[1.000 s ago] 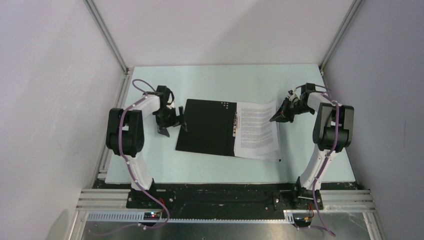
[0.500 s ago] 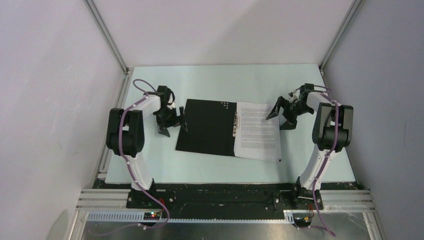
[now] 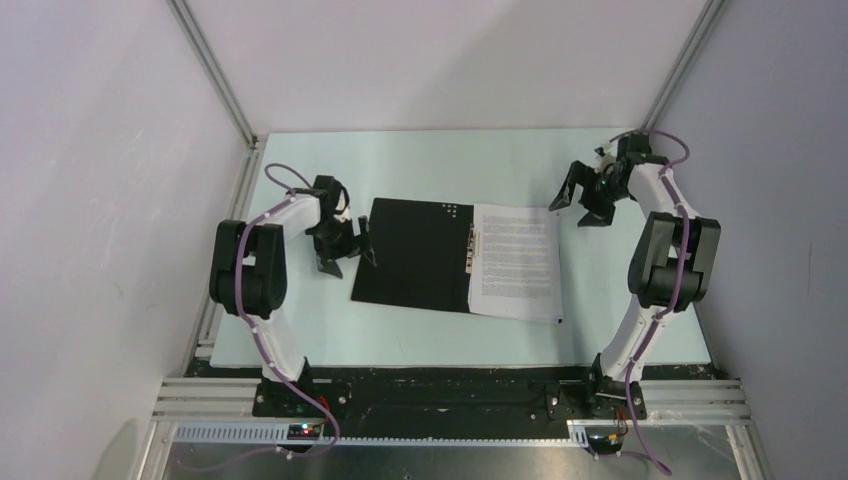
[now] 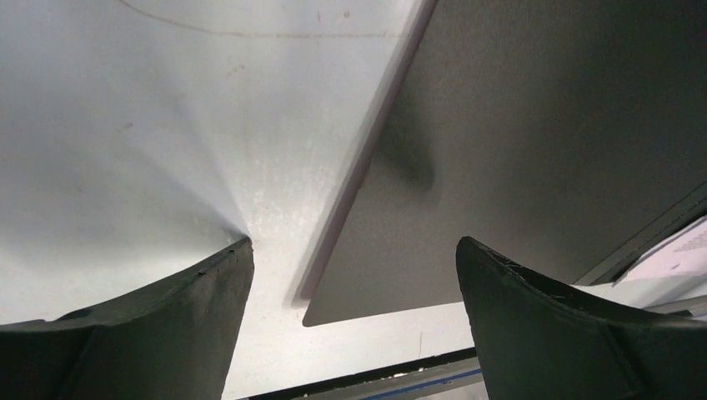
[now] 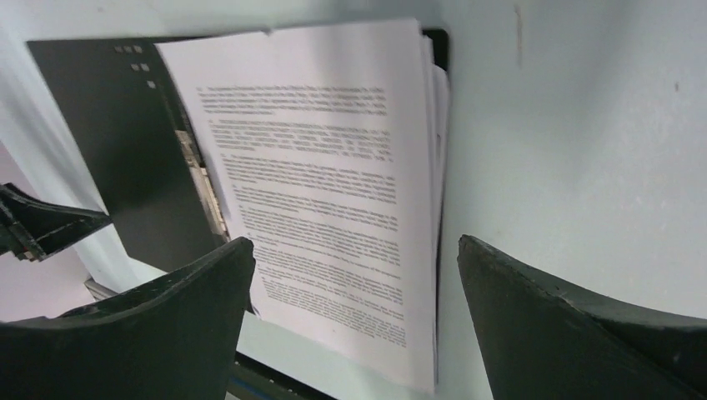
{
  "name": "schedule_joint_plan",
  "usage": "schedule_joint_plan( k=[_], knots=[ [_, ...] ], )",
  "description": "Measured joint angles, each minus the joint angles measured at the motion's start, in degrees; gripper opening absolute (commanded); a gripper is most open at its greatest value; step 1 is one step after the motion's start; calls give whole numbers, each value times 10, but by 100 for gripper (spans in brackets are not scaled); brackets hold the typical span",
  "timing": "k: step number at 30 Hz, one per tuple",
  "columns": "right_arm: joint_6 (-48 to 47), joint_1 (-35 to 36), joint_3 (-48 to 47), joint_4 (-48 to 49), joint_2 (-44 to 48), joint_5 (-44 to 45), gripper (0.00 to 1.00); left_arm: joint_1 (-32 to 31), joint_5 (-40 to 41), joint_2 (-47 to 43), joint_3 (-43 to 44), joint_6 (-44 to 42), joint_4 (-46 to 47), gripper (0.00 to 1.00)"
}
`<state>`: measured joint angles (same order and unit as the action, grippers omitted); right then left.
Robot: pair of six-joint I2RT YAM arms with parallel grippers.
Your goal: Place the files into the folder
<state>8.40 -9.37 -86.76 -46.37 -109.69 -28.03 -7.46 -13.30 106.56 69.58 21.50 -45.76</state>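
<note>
The folder (image 3: 415, 255) lies spread open, black inside up, at the table's middle. The files (image 3: 514, 260) lie stacked on its right half, beside the clip (image 3: 472, 245). My left gripper (image 3: 343, 253) is open and empty, low at the folder's left edge; in the left wrist view the folder's near left corner (image 4: 534, 150) lies between the jaws. My right gripper (image 3: 578, 205) is open and empty, raised just beyond the files' far right corner. The right wrist view shows the files (image 5: 333, 183) on the folder (image 5: 108, 133).
The pale table (image 3: 400, 160) is walled at left, back and right. A black rail (image 3: 430, 390) with both arm bases runs along the near edge.
My right gripper has opened, let go of the files' right edge and drawn back up toward the far right. The files now lie flat. The left arm has hardly moved.
</note>
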Motion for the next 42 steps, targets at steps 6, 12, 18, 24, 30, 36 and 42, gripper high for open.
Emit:
schedule_joint_plan(
  k=[6, 12, 18, 24, 30, 36, 42],
  knots=[
    [-19, 36, -43, 5, -2, -39, 83, -9, -31, -22, -35, 11, 16, 95],
    [-22, 110, -65, 17, -32, -97, 68, -44, -82, -38, -63, 20, 34, 97],
    [-9, 149, -86, 21, -90, -127, 65, -75, -125, -47, -86, 22, 50, 96],
    [-17, 161, -133, 32, -142, -160, 66, -73, -143, -54, -96, 20, 56, 100],
    [-34, 177, -220, 54, -197, -210, 66, -36, -140, -64, -83, -7, 29, 98],
    [-44, 187, -253, 60, -239, -237, 64, -19, -103, -69, 12, -55, -10, 98],
    [-45, 189, -253, 59, -262, -242, 65, -26, 11, -73, 127, -119, -36, 98]
  ],
)
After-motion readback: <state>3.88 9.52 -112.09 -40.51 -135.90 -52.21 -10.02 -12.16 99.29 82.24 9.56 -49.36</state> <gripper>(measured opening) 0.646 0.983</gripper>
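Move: The folder lies open. Its left edge runs just under the left hand, the edge's middle about 5 cm ahead, 2 cm right and 2 cm below; the near left corner is some 9 cm back and 1 cm left. From the left hand the metal clip is about 5 cm ahead and 29 cm right. From the right hand that clip lies roughly 24 cm left, 4 cm back and 7 cm down, the pages' middle 13 cm left and 8 cm back. The left hand, fingers wide, sweeps low about 7 cm right and 5 cm back, seeming to push the folder's left edge, then swings forward and up off it, drifting left. Meanwhile the right hand crosses about 20 cm left over the pages and some 6 cm forward, rising first and dipping at the end by the clip's far end, turning counter-clockwise and closing its empty fingers by about a third. ##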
